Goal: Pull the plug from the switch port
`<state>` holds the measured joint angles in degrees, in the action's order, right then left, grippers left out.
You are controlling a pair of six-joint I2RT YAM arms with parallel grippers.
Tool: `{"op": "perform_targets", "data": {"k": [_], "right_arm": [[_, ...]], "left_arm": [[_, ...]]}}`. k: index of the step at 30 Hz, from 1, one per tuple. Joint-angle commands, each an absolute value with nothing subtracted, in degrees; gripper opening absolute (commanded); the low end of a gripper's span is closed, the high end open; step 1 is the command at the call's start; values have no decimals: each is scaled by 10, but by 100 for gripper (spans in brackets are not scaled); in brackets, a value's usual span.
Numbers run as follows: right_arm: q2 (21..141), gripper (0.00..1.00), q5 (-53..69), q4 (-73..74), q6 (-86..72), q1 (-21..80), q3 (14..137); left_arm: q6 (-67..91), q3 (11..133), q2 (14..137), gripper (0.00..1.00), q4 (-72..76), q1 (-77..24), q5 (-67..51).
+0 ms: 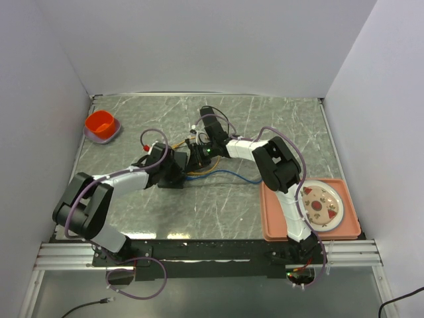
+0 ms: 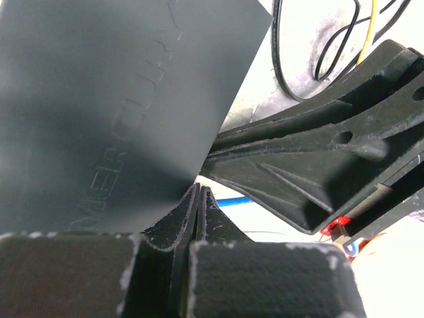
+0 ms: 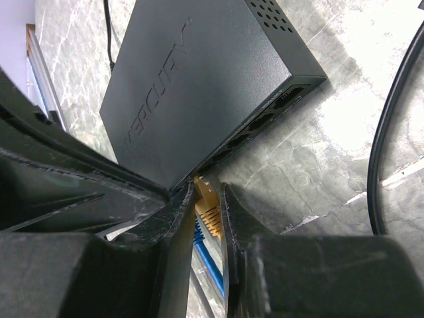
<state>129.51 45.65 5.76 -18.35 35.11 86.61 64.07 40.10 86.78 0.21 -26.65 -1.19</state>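
Observation:
The flat matte-black switch box [image 3: 199,73] lies on the marble table, its row of ports [image 3: 258,122] along the right long edge. A yellow plug [image 3: 211,209] with a blue cable [image 3: 207,255] behind it sits in the switch port [image 3: 199,179] at the near end of that row. My right gripper [image 3: 207,192] is shut on the yellow plug, one finger on each side. My left gripper [image 2: 199,193] is shut with nothing between its fingers, its tips down against the edge of the box [image 2: 99,112]. From above, both grippers meet at the box [image 1: 173,173].
An orange bowl [image 1: 101,124] stands at the back left. A pink tray [image 1: 273,225] with a white plate [image 1: 322,205] is at the front right. Blue and yellow cables [image 1: 228,175] trail across the middle, and a black lead [image 3: 381,152] curves beside the box.

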Motion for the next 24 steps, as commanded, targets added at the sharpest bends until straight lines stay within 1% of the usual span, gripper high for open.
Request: {"op": "perform_targets", "data": {"k": [1, 12, 24], "right_arm": [[1331, 0, 388, 138, -160, 361, 843], [1306, 0, 376, 140, -153, 360, 804], [1280, 0, 363, 129, -156, 351, 776]], "left_arm": [[629, 430, 891, 1, -23, -269, -2], [639, 455, 945, 1, -33, -264, -2], [636, 461, 931, 1, -40, -254, -2]]}}
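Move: The yellow cable's plug, still in its switch port, sits between the right fingers, its middle only about 1 cm to the left of that hand. From the left hand it lies roughly 1 cm ahead, 1 cm right and 2 cm below. Around the plug, the switch's middle is some 5 cm to its left and 1 cm farther out, the blue plug about 2 cm nearer the bases, and the loose black plug around 10 cm farther out. The yellow plug is drawn out of the port by the right hand, which starts with its fingers round it and eases a little over 1 cm to the right and slightly back, away from the switch; its part-open fingers then snap shut. Meanwhile the closed left gripper sinks nearly 2 cm, edging forward and right with a 5-degree tilt, its tip going down at the port edge beside the plug. ##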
